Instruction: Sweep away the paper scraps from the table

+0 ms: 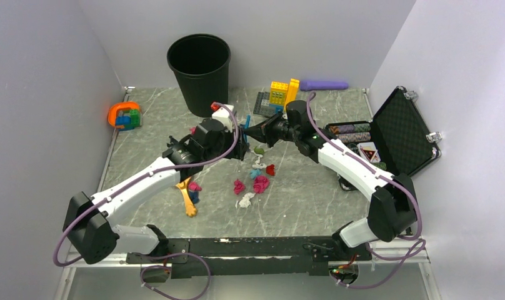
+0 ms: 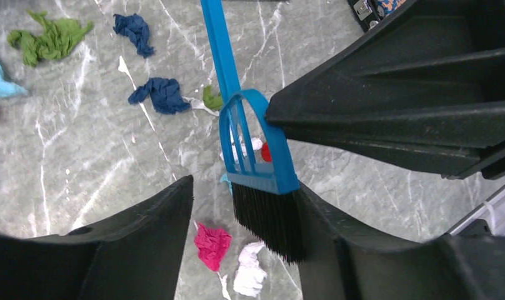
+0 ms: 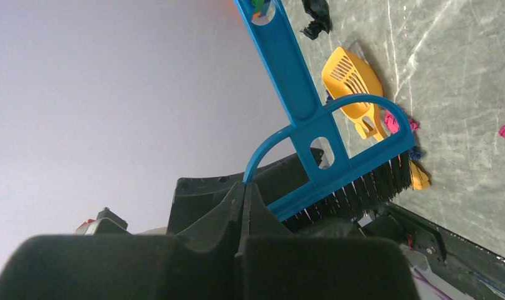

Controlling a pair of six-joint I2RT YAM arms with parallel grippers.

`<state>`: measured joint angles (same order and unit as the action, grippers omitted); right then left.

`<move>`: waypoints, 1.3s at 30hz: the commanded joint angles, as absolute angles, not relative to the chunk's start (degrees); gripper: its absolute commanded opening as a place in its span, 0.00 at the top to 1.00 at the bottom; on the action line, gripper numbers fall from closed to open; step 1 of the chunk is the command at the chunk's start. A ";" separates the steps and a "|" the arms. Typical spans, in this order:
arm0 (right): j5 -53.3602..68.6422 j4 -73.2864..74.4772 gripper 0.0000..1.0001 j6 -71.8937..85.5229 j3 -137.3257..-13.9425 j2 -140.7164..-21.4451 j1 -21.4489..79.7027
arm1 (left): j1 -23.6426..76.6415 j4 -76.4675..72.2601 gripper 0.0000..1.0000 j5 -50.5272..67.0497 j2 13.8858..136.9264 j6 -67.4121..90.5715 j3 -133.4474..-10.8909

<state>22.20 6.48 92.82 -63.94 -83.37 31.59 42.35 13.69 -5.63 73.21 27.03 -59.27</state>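
Paper scraps (image 1: 260, 183) in pink, white, teal and red lie bunched mid-table (image 1: 312, 194). A blue brush (image 1: 247, 120) with black bristles hangs upright above them. My right gripper (image 1: 250, 132) is shut on the thin arch of the brush (image 3: 300, 106), its jaws (image 3: 245, 187) pressed together. My left gripper (image 2: 247, 212) stands open around the brush head (image 2: 262, 175): one finger (image 2: 337, 237) touches the bristles, the other (image 2: 150, 231) is apart from them. Below lie a pink scrap (image 2: 212, 245), a white scrap (image 2: 250, 272), navy scraps (image 2: 162, 94) and a green one (image 2: 50, 39).
A black bin (image 1: 200, 69) stands at the back. An orange dustpan (image 1: 187, 201) lies by the left arm with scraps beside it. An open black case (image 1: 400, 131) with poker chips is at the right. Stacked bricks (image 1: 278, 94) and an orange toy (image 1: 125, 115) sit near the back.
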 commanded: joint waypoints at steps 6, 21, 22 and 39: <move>24.83 4.89 1.00 98.33 -66.46 -83.36 31.51 | 42.67 9.79 0.96 -3.31 77.68 25.72 -64.49; 39.87 8.50 0.13 66.98 -67.87 -79.91 16.03 | 26.53 8.85 1.00 24.70 64.85 34.94 -51.93; 42.68 8.96 0.13 62.78 -68.43 -80.20 15.21 | 25.29 9.84 1.00 27.95 64.64 35.02 -52.17; 62.64 19.54 0.00 30.94 -72.15 -76.52 14.14 | 24.30 -7.97 1.00 69.14 72.45 56.52 -57.25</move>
<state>52.23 25.36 32.99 -74.28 -79.50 14.17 23.51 5.72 59.40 72.95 46.92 -58.22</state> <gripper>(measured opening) 0.993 0.034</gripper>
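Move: The brush hangs in the right hand's shut fingers. Its head lies about 3 cm ahead of the left hand, 3 cm to its right and 1 cm lower, and about 3 cm left of and 3 cm below the right hand, level with it. Some 20 cm below the left hand, the red scrap lies 9 cm right and 2 cm ahead, the green scrap 5 cm right and 9 cm ahead. Forward and right by barely 2 cm, the left hand shuts its fingers on the brush head's frame; the right hand then opens wide and draws off about 9 cm right, rising 4 cm and tipping its fingers up some 40 degrees. Still gripping, the left swings 5 cm left, returns, then goes back and up about 7 cm each, tipping down and turning clockwise. ##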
